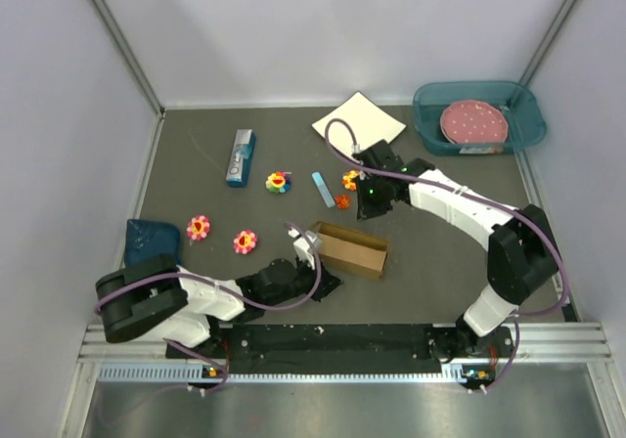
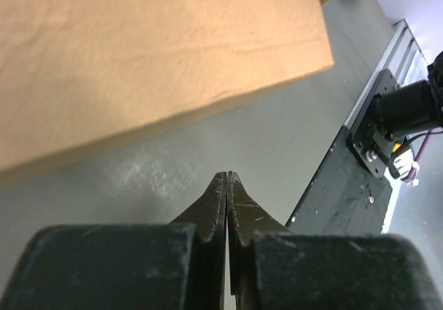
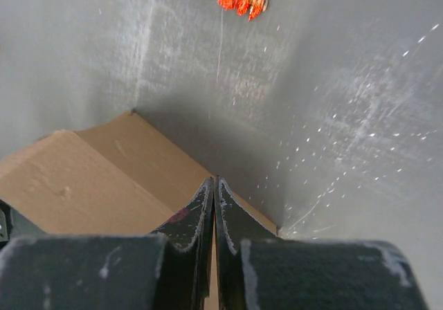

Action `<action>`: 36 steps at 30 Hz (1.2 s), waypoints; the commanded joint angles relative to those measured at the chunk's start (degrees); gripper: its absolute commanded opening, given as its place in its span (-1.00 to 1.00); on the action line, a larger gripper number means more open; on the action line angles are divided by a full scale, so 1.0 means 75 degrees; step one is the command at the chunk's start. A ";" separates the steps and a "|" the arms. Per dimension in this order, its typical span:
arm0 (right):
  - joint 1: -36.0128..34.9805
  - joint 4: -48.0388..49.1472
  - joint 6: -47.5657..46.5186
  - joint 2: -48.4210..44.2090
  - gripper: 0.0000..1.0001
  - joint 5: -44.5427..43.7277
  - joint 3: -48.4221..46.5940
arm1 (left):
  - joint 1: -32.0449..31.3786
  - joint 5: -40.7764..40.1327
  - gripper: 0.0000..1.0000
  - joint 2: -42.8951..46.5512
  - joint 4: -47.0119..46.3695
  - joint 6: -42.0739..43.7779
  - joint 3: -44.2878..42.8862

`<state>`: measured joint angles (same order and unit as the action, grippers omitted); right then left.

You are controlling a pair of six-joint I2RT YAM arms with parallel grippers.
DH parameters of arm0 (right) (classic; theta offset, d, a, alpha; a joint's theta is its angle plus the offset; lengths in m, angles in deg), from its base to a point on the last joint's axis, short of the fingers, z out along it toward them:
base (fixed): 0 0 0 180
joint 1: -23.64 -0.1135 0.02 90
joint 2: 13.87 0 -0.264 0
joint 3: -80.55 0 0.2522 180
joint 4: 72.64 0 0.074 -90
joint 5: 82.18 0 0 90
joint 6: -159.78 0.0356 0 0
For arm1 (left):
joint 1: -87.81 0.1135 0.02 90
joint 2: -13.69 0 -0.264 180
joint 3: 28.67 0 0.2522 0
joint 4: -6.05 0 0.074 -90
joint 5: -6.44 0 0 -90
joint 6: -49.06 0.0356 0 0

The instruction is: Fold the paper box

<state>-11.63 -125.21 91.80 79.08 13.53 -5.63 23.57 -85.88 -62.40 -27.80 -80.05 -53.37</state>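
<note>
The paper box is a brown cardboard box lying just in front of the middle of the table, its top open. My left gripper sits low on the table at the box's near left corner. It is shut and empty, and the box's brown wall stands a little beyond the tips. My right gripper hovers just behind the box's far right end. It is shut with nothing in it, its tips over the box's edge.
A white square sheet and a teal bin holding a pink disc lie at the back right. A small blue carton, several flower toys and a blue strip are scattered behind the box. A dark blue object is at the left.
</note>
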 commanded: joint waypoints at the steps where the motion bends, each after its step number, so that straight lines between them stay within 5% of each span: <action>1: -0.0278 0.0287 -0.0159 0.0193 -1.00 0.0035 0.0269 | -0.0035 0.0123 -1.00 -0.0680 -0.1304 0.0000 -0.0580; 21: -0.1005 0.0627 -0.0217 0.0263 -1.00 0.0597 0.1172 | -0.0035 -0.0275 -1.00 -0.1900 -0.1315 0.0153 -0.1424; 36: -0.1028 0.0616 -0.0159 0.0146 -1.00 0.0481 0.1243 | -0.0023 -0.0346 -0.89 -0.1539 -0.1082 0.0258 -0.1401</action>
<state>-18.25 -120.22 90.40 81.16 17.12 3.53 23.02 -87.04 -76.91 -33.59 -79.70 -62.81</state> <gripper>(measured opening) 0.003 0.049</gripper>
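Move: The paper box stands with its middle about 7 cm ahead of the left hand, 3 cm to its right and slightly lower. From the right hand, over the far side, the box lies about 8 cm back, 2 cm left and 7 cm below. The small orange flower is some 4 cm ahead of and 4 cm left of the right hand; the yellow flower is about 9 cm ahead and 2 cm left, both on the table. Right hand, shut, sinks back about 8 cm to the box's far wall; left, shut, shifts rightward 5 cm nearside. ##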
